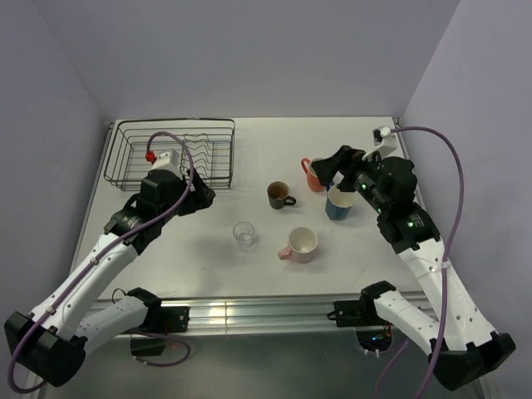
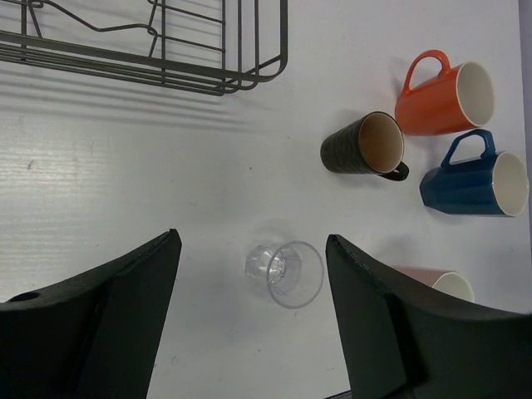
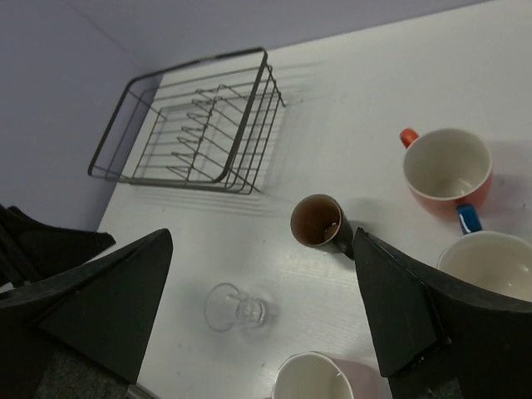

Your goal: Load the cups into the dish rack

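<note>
The dish rack (image 1: 170, 154) (image 2: 166, 50) (image 3: 191, 125) stands at the table's far left. All the cups stand upright on the table to its right: dark brown (image 1: 278, 194) (image 2: 364, 144) (image 3: 320, 223), orange (image 1: 313, 174) (image 2: 440, 98) (image 3: 447, 170), blue (image 1: 339, 202) (image 2: 474, 183) (image 3: 490, 262), pink (image 1: 301, 244) (image 2: 440, 283) (image 3: 312, 378) and the clear glass (image 1: 243, 235) (image 2: 285, 272) (image 3: 233, 307). My left gripper (image 1: 198, 195) (image 2: 253, 241) hangs open by the rack's near right corner, high above the glass. My right gripper (image 1: 332, 170) (image 3: 263, 237) hovers open over the orange and blue cups.
Purple walls close the table in at the back and on both sides. A metal rail (image 1: 249, 314) runs along the near edge between the arm bases. Purple cables (image 1: 453, 179) loop off both wrists.
</note>
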`<state>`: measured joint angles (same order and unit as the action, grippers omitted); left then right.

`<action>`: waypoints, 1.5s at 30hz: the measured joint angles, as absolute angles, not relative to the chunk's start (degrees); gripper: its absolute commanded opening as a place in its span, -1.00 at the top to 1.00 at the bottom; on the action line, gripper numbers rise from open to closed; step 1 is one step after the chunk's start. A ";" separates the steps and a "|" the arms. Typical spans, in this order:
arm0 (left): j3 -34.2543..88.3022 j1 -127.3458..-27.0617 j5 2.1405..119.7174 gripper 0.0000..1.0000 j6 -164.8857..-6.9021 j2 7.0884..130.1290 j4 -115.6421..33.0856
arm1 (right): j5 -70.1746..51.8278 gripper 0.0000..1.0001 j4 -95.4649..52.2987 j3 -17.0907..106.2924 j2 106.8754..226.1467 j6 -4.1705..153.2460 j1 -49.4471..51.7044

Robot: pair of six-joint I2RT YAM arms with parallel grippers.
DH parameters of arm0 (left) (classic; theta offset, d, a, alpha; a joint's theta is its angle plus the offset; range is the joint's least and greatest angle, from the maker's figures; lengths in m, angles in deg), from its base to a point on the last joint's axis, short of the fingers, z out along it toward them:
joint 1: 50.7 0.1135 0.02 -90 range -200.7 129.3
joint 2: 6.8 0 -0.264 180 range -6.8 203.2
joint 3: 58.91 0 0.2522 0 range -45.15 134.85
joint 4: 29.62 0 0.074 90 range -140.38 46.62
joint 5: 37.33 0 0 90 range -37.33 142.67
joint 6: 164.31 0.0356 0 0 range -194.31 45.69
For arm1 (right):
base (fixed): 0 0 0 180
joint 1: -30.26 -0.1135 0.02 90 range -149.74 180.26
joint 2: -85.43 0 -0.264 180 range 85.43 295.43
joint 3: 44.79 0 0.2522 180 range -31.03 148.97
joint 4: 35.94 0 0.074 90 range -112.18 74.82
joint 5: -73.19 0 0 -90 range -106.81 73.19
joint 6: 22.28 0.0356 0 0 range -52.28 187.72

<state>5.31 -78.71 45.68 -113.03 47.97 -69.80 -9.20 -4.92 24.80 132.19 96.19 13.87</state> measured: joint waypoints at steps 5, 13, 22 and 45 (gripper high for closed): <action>3.89 -78.71 45.71 -0.45 -113.91 47.97 -69.64 | -11.21 -0.93 -3.57 24.89 135.45 95.54 10.42; -3.19 -81.47 45.68 -0.28 -118.30 51.00 -66.71 | -12.48 -0.93 -3.48 24.91 135.93 95.47 9.63; -4.63 -89.45 43.50 -0.18 -121.62 60.07 -63.11 | -12.96 -0.92 -3.48 24.91 137.07 95.25 9.04; -1.40 -95.98 38.65 0.51 -123.33 71.85 -60.57 | -14.22 -0.92 -2.69 24.91 138.42 94.84 8.37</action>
<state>-1.40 -95.98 38.65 -123.33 71.85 -60.57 -14.22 -2.69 24.91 138.42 94.84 8.37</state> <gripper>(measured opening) 0.342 0.959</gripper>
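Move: The clear glass stands about 3 cm back and 11 cm to the right of the left hand, some 17 cm below its fingers. From the glass, the dark cup is about 11 cm farther out and 11 cm right, and the pink mug 17 cm right and 3 cm back. From the right hand, the dark cup is 6 cm ahead, 9 cm left and 29 cm down; the orange mug is 12 cm ahead, 3 cm right, the blue mug 4 cm ahead, 10 cm right. Downward, about 15 cm, and some 8 cm to the right with a little draw back, the left hand drops to the glass, its fingers tipping steeper and narrowing from three quarters open to about a third, the tips coming astride the left side of the rim. The wide-open right hand sinks about 4 cm, easing left towards the dark cup. ##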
